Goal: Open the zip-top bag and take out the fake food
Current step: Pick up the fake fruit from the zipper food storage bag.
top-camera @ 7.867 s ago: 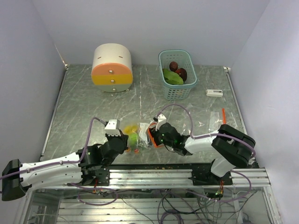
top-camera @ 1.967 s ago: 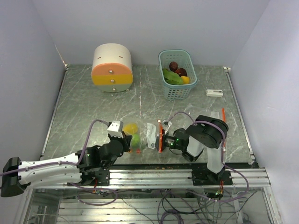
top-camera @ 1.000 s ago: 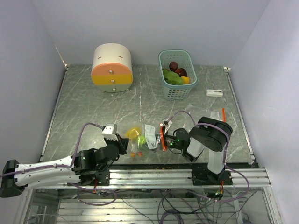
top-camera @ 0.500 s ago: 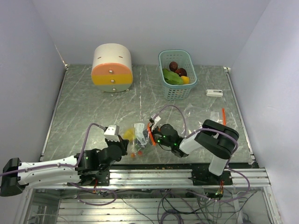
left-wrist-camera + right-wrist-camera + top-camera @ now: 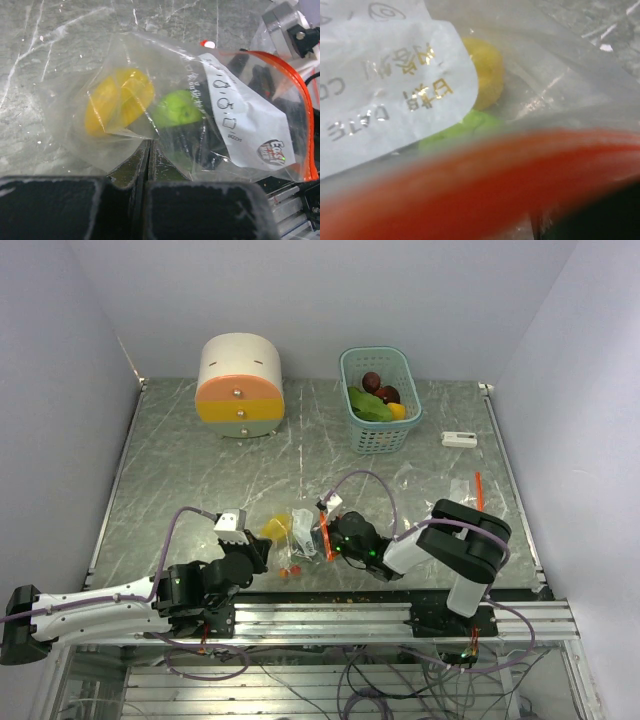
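The clear zip-top bag point(image 5: 300, 530) point(image 5: 225, 107) lies near the table's front edge, its orange zip strip point(image 5: 306, 115) point(image 5: 470, 185) toward the right arm. A yellow fruit point(image 5: 117, 100) point(image 5: 485, 72) and a lime-green fruit point(image 5: 177, 109) point(image 5: 452, 134) of the fake food sit inside it. My left gripper point(image 5: 258, 546) point(image 5: 150, 145) is shut, pinching the bag's bottom edge. My right gripper point(image 5: 328, 536) is at the bag's mouth. Dark parts of it show through the plastic in the left wrist view. The blurred zip strip crosses the lower part of its own view and hides its fingers.
A teal basket point(image 5: 375, 432) at the back holds a green leafy piece point(image 5: 366, 406), dark red pieces point(image 5: 372, 381) and a yellow-orange fruit point(image 5: 398, 411). A round cream-and-orange drawer box point(image 5: 238, 385) stands back left. A small white device point(image 5: 459, 439) lies at the right. Small red bits point(image 5: 288, 571) lie before the bag.
My right gripper has moved left, up to the bag's mouth. The bag has shifted a little to the left, and the left gripper still pinches it.
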Robot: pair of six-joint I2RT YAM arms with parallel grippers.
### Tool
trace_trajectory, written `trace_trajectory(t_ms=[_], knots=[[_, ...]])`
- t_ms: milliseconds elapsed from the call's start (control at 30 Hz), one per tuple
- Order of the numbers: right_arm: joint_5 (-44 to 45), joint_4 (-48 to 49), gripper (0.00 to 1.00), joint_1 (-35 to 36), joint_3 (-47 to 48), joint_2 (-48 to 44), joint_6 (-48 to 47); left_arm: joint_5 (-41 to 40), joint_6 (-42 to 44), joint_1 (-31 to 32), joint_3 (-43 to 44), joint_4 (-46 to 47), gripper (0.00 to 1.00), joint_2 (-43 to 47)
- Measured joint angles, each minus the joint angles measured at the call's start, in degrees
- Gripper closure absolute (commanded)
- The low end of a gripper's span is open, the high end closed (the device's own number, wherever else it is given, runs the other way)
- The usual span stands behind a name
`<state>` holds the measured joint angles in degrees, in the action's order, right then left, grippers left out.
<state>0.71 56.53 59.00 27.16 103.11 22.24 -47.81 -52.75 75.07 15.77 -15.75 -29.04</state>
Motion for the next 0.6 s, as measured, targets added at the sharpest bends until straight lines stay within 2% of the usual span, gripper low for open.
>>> trace_trajectory(t_ms=[200,600], knots=[[2.56,-3.78,0.39,-0.02,-4.11,-7.67,0.87,-0.68,-1.09,0.0,0.0,-2.56,0.93,1.77],[9.22,-15.28,0.4,-3.54,-9.03,-29.44,-1.07,-2.03,-3.13,0.0,-0.22,-5.22,0.93,2.84]])
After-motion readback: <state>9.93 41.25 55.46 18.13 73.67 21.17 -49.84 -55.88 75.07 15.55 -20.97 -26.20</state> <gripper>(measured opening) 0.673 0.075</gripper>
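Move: The right fingers already hold the green fruit inside the bag. The orange-edged bag mouth lies some 5 cm to their right and about level front to back; the yellow fruit is about 8 cm to their left and 1 cm farther out, and the small red pieces some 10 cm back and 5 cm left. For the left hand, shut at the bag's closed end, the green fruit is roughly 3 cm ahead, 8 cm right and 6 cm lower. Draw the right gripper out to the right through the bag mouth, then lift as you go, about 7 cm right and 7 cm up with a slight reach forward at the end. Keep the grip on the green fruit and swing the wrist some 10 degrees clockwise. Keep the left fingers shut on the bag's closed end and ease them 1.5 cm left, against the pull. ##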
